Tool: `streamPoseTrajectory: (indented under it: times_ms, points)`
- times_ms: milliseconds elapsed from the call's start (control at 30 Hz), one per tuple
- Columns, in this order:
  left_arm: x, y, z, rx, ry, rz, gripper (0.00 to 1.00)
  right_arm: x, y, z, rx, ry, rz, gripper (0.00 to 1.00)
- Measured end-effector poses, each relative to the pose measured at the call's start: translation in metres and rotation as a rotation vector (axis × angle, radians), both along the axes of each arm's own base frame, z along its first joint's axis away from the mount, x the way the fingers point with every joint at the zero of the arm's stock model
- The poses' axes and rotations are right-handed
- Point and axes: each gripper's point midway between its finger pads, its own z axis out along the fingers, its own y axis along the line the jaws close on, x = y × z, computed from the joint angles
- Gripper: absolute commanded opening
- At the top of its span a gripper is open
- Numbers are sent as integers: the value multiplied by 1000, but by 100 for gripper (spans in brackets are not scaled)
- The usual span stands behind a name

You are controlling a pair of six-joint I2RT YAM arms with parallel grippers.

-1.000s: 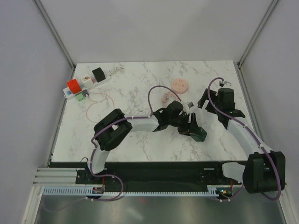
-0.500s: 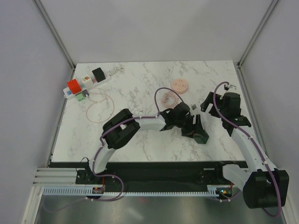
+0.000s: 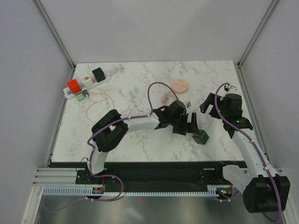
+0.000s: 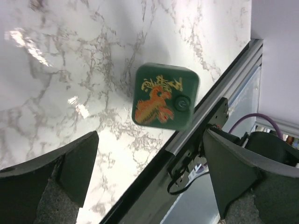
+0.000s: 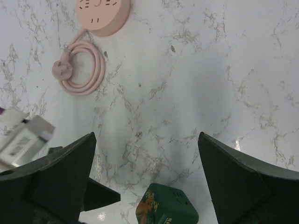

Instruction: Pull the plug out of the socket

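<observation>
The socket (image 3: 88, 81), a long white strip, lies at the far left corner with red, white and black cube plugs standing on it. A dark green cube plug (image 3: 202, 136) with an orange dragon print lies loose on the marble near the front edge, seen also in the left wrist view (image 4: 165, 96) and the right wrist view (image 5: 166, 207). My left gripper (image 3: 189, 125) (image 4: 150, 140) hangs open just left of the green plug, nothing between its fingers. My right gripper (image 3: 208, 101) (image 5: 145, 135) is open and empty, above bare marble behind that plug.
A round pink disc (image 3: 180, 85) (image 5: 103, 14) with a coiled pink cable (image 5: 81, 67) sits at the back centre. A thin pink cord loop (image 3: 96, 100) lies by the strip. The table's front rail (image 4: 219, 88) runs right beside the green plug.
My left gripper has opened, let go of the green plug and drawn back to the left of it. The plug now rests on the table. The right arm rose slightly.
</observation>
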Motion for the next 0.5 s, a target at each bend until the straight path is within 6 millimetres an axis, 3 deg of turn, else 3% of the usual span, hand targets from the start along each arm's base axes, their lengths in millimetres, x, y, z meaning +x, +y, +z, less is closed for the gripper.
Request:
streamPoseTrajectory:
  times_ms: [233, 333, 433, 500]
  points:
    - [25, 42, 73, -33, -163, 51, 100, -3, 3, -3, 10, 9, 16, 98]
    - [43, 72, 95, -26, -219, 96, 100, -5, 4, -4, 13, 10, 22, 98]
    - [78, 115, 111, -5, -265, 173, 100, -8, 5, -5, 14, 8, 30, 98]
    - [113, 150, 118, 18, -308, 244, 99, -10, 7, -5, 15, 9, 42, 98]
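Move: My left hand, empty, hovers just left of the green plug it has set down, which is about 5 cm to the right, 2 cm nearer the base and 3 cm lower. The black plug on the power strip lies some 35 cm ahead and 52 cm left, about level in height; the white plug is 4 cm nearer the base and 6 cm left of it. The pink cord coil lies 23 cm ahead, 12 cm left. From my right hand the black plug is roughly 24 cm ahead, 59 cm left. With the fingers still wide open, I climb away from the green plug with my left hand, then sweep left and forward ever faster towards the far-left power strip: roughly 15 cm left and 11 to 12 cm each forward and up. On the way I swing the wrist about 15 degrees counter-clockwise and roll it a little. ##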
